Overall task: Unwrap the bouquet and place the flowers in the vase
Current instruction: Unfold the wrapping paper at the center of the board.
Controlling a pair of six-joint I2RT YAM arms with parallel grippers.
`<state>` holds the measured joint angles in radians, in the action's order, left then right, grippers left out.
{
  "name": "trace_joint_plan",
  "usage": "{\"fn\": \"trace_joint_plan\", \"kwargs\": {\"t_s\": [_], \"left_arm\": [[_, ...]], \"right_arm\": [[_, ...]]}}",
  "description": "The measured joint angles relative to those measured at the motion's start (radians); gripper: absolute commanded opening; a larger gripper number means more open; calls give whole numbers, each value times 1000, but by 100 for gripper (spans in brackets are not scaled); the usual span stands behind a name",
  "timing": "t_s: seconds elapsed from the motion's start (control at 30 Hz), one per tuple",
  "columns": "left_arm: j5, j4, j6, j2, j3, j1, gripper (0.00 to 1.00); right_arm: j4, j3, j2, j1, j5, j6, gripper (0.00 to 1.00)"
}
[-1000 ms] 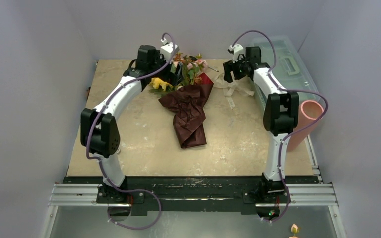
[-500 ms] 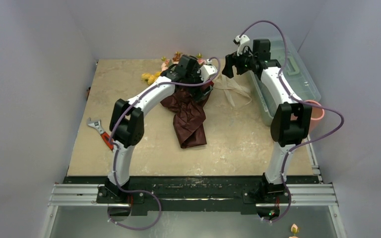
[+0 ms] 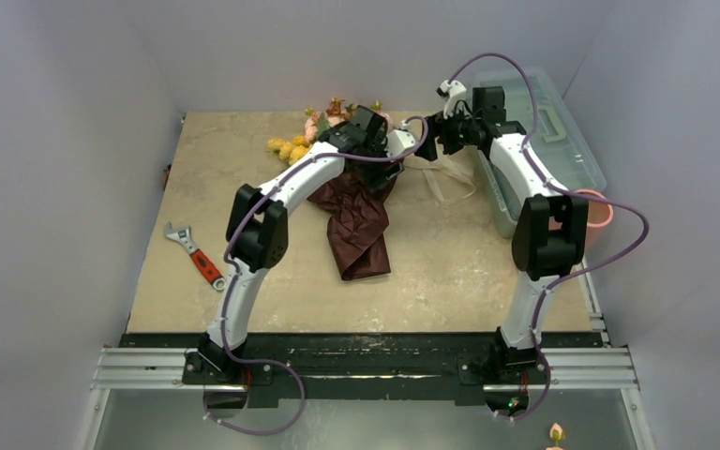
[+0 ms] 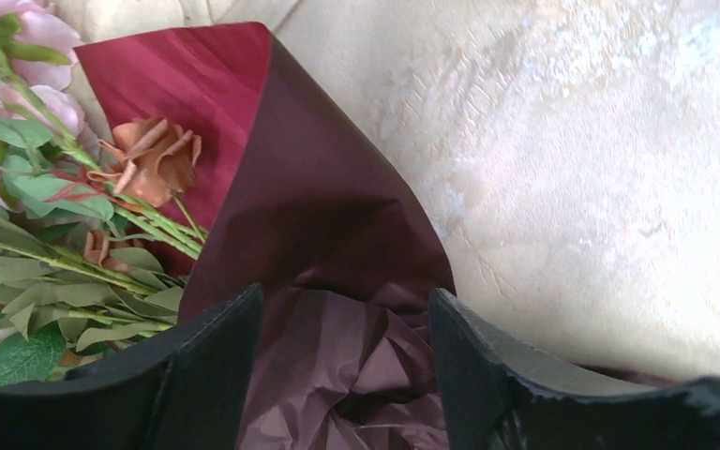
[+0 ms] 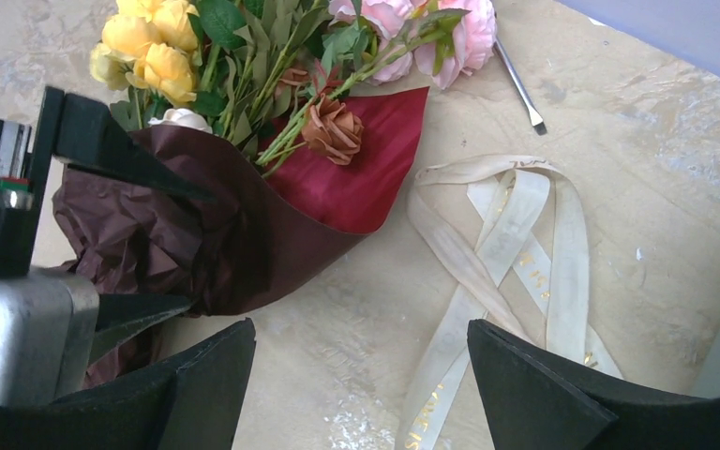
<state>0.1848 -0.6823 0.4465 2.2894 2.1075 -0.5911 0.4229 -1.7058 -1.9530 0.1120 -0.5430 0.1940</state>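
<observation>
The bouquet lies at the back of the table, its cream ribbon [image 5: 506, 234] untied and loose beside it. The flowers [image 3: 307, 131], yellow [image 5: 145, 47], pink and orange roses on green stems, rest on the opened dark red paper [image 3: 356, 220]. My left gripper [image 4: 342, 319] reaches over the paper [image 4: 337, 216] with a finger on either side of a crumpled fold; whether they press it does not show. My right gripper [image 5: 361, 356] hangs open over bare table between paper [image 5: 244, 234] and ribbon. The salmon-pink vase [image 3: 603, 210] stands at the right edge, mostly behind my right arm.
A clear greenish plastic box [image 3: 539, 122] with a handle sits at the back right, next to the ribbon. A red-handled wrench [image 3: 197, 253] lies at the left. A thin metal tool [image 5: 520, 89] lies past the pink roses. Grey walls close in on three sides.
My left arm swung right from beside the flowers to over the paper, uncovering the wrench, and its jaws narrowed. The flowers shifted back and left. My right gripper rose a little and opened wider.
</observation>
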Motion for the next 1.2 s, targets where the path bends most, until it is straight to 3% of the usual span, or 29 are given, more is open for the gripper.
{"fn": "trace_joint_plan", "kwargs": {"t_s": [0.23, 0.27, 0.53, 0.83, 1.07, 1.2], "left_arm": [[25, -71, 10, -1, 0, 0, 3], [28, -82, 11, -1, 0, 0, 0], [61, -120, 6, -63, -31, 23, 0], [109, -89, -32, -254, -123, 161, 0], [209, -65, -61, -380, -262, 253, 0], [268, -61, -68, -476, -373, 283, 0]], "right_arm": [[7, -1, 0, 6, 0, 0, 86], [11, -2, -1, 7, 0, 0, 87], [26, -13, -4, 31, -27, 1, 85], [62, -11, -4, 79, -111, 17, 80], [90, 46, -7, 159, -196, 71, 50], [93, 49, -36, 209, -223, 85, 43]]}}
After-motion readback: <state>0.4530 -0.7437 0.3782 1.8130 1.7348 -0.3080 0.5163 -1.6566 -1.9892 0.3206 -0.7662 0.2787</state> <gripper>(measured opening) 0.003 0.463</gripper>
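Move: The loose flap of wrapping paper sits almost between the left fingertips, about 3 cm back, 1 cm left and 1 cm below that hand. The yellow roses lie some 19 cm left and 6 cm ahead, the pink flowers 6 cm left and 13 cm ahead, and the ribbon 13 cm right, level fore and aft. From the right hand, the flap is roughly 15 cm left, 8 cm back and 8 cm below. The wrapping paper's flap is pinched as the left fingers finish closing during a short pull back; the left hand then carries it up about 10 cm and left some 12 cm, easing back at the end. The open right hand sweeps left and back about 15 cm towards the paper's right side, sinking slightly, turning some 25 degrees counter-clockwise and half closing; touch can't be made out. ##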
